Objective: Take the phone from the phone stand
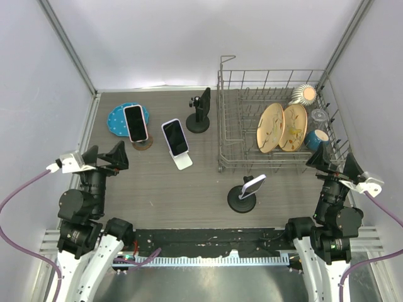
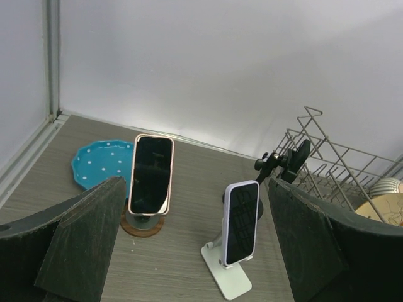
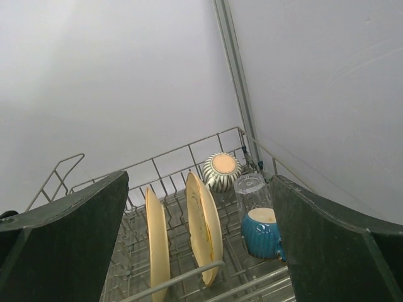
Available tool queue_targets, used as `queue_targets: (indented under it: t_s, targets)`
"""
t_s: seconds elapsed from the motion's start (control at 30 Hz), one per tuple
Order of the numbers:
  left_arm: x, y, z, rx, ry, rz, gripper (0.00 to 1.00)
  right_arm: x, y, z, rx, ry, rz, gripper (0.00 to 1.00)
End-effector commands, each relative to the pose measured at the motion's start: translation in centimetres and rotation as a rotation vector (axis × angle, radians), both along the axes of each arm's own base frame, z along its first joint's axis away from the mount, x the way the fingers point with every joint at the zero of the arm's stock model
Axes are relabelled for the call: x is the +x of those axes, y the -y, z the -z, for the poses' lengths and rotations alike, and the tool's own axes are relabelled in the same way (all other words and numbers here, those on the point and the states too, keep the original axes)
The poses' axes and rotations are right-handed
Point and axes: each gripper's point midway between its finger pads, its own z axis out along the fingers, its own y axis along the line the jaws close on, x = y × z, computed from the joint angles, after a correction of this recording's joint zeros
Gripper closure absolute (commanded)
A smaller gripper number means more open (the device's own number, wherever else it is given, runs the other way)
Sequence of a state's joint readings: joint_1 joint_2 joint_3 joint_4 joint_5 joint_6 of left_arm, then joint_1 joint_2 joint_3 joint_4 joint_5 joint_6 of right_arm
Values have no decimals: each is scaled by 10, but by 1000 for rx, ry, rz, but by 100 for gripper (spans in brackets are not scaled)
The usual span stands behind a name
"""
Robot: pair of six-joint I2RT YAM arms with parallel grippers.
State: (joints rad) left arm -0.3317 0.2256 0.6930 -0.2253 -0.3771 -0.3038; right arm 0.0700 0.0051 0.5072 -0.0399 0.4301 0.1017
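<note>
Three phones stand on stands. A pink-cased phone [image 1: 135, 123] [image 2: 151, 174] leans on a round wooden-based stand [image 2: 142, 224]. To its right, a white-cased phone [image 1: 175, 136] [image 2: 242, 222] rests on a white folding stand [image 1: 183, 161] [image 2: 229, 277]. A third phone [image 1: 254, 185] sits on a black round stand [image 1: 240, 201] near the front middle. My left gripper [image 1: 106, 156] [image 2: 196, 189] is open, back from the two left phones and holding nothing. My right gripper [image 1: 332, 163] [image 3: 200, 185] is open and empty at the right, facing the dish rack.
A black stand with no phone [image 1: 200, 111] [image 2: 284, 161] stands at the back. A blue dotted plate [image 1: 118, 118] [image 2: 99, 163] lies at the back left. A wire dish rack [image 1: 236, 126] [image 3: 170, 277] holds two yellow plates, a striped mug, a glass and a blue mug.
</note>
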Motion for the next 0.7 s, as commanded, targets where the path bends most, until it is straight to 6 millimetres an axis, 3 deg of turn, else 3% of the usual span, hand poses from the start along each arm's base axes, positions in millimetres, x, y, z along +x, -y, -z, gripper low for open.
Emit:
queue_targets:
  t_s: [0.0, 0.23, 0.3, 0.33, 0.37, 0.43, 0.47, 0.53, 0.57, 0.6, 0.63, 0.67]
  targets:
    - [8, 21, -7, 46, 16, 99, 0, -8, -3, -16, 23, 53, -27, 0]
    - [23, 57, 0, 118, -56, 263, 0, -9, -7, -17, 26, 46, -54, 0]
    - [25, 62, 3, 127, -81, 291, 0, -9, -20, -25, -2, 29, -123, 0]
    - [26, 63, 3, 129, -82, 295, 0, -3, -26, -16, -1, -35, -156, 0]
    - [25, 64, 4, 131, -83, 301, 0, -1, -30, -24, -6, -61, -179, 0]
    - [25, 64, 6, 131, -86, 302, 0, 8, -49, -15, -34, -170, -278, 0]
    - [25, 63, 5, 132, -82, 295, 0, 4, -56, -30, -49, -170, -318, 0]
    - [25, 62, 5, 130, -82, 290, 0, 19, -72, -14, -39, -310, -401, 0]
    - [25, 63, 5, 130, -81, 293, 0, 17, -77, -23, -19, -325, -430, 0]
    - [24, 63, 5, 131, -80, 296, 0, 27, -81, -14, -11, -393, -447, 0]
    - [22, 63, 4, 129, -74, 299, 0, 26, -96, -2, -13, -465, -536, 0]
    - [21, 63, 3, 130, -71, 302, 0, 24, -99, -7, -3, -480, -554, 0]
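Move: From the left hand, the middle phone on its white stand lies about 15 cm ahead, 17 cm to the right and 22 cm below. The pink-edged phone stands 6 cm farther out and 15 cm left of it, the black stand about 10 cm farther out and 10 cm right. From the right hand, the near phone on the round black base is roughly 20 cm left, 2 cm back and 25 cm below; the dish rack's middle is some 24 cm ahead, 7 cm left. Left hand swings 6 cm right and forward towards the middle phone; right goes 6 cm left and up. ##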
